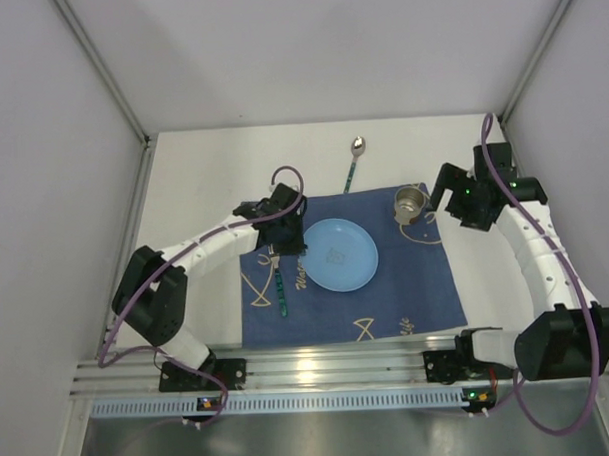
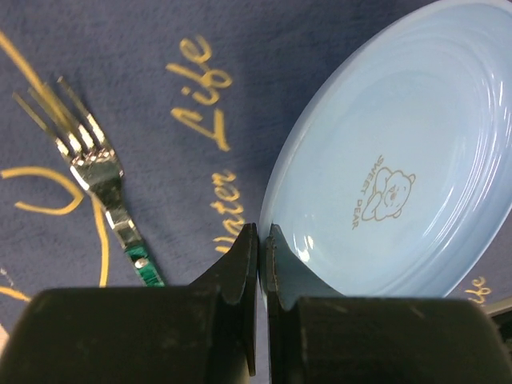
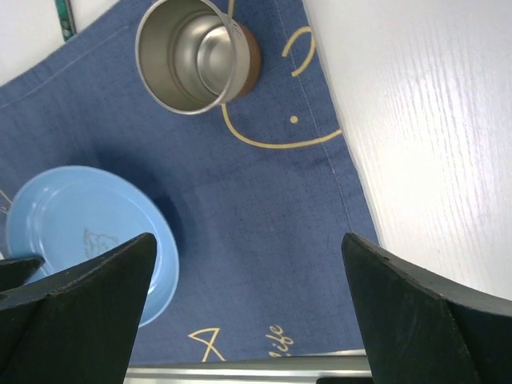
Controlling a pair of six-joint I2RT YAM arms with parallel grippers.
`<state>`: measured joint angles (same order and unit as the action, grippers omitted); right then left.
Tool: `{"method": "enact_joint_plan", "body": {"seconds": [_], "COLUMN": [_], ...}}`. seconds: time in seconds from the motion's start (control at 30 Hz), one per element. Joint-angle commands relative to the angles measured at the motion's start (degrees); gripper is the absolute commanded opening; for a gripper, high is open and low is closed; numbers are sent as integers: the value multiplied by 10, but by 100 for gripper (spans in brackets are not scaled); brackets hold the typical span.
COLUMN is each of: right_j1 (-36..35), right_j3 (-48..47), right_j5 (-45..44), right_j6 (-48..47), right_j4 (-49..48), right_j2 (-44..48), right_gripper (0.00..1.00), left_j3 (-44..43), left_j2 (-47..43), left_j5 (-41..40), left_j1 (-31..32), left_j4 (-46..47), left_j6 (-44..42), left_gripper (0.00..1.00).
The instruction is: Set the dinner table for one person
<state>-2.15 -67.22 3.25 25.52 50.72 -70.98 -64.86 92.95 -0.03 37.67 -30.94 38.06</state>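
On the white dinner table (image 1: 203, 191) lies a dark blue fish-patterned cloth (image 1: 407, 284). A light blue plate (image 1: 335, 255) (image 2: 400, 184) (image 3: 80, 224) is held just above its middle. My left gripper (image 1: 290, 238) (image 2: 262, 230) is shut at the plate's left edge, with the rim running into the thin gap between its fingers. A green-handled fork (image 1: 279, 284) (image 2: 96, 168) lies on the cloth just left of it. A steel cup (image 1: 411, 204) (image 3: 192, 52) stands on the cloth's far right corner. My right gripper (image 1: 446, 198) (image 3: 248, 240) hangs open and empty above the cloth, near the cup.
A green-handled spoon (image 1: 354, 161) lies on the bare table beyond the cloth's far edge. A ribbed aluminium rail (image 1: 319, 366) runs along the near edge by the arm bases. White walls close in the left, right and back.
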Motion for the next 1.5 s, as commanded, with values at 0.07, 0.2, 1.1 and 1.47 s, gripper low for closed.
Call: {"method": "enact_joint_plan", "body": {"seconds": [0.07, 0.2, 1.1, 1.47], "right_j1": [-15, -49, -215, -225], "right_j3": [-78, -193, -770, -793], "right_j5": [44, 47, -129, -165], "right_j6": [-1, 6, 84, 90], "right_j4": [-23, -33, -48, -7], "right_j2": [-54, -133, -773, -825], "right_gripper": [100, 100, 79, 39], "left_j3": [48, 66, 75, 93], "left_j2": [-19, -19, -153, -171], "left_j5": [-20, -33, -62, 13], "left_j1": [3, 4, -46, -150], "left_j4": [4, -5, -98, -95], "left_j6": [13, 17, -52, -97], "left_gripper": [10, 67, 98, 98]}}
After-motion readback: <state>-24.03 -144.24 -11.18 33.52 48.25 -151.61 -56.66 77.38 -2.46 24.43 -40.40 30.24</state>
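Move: From the open right hand, the spoon lies about 30 cm ahead, 20 left and 16 below; the mug is some 14 ahead, 8 left, 13 below, and the held plate about 4 ahead, 24 left. The left hand pinches the plate's left rim; its spot on the mat centres about 4 cm back, 6 right and 5 below, with the fork roughly 6 back, 7 left, 6 below that hand. Right reaches about 27 cm forward, left and down, half-closing over spoon handle; left lowers, releases plate, withdraws left. ##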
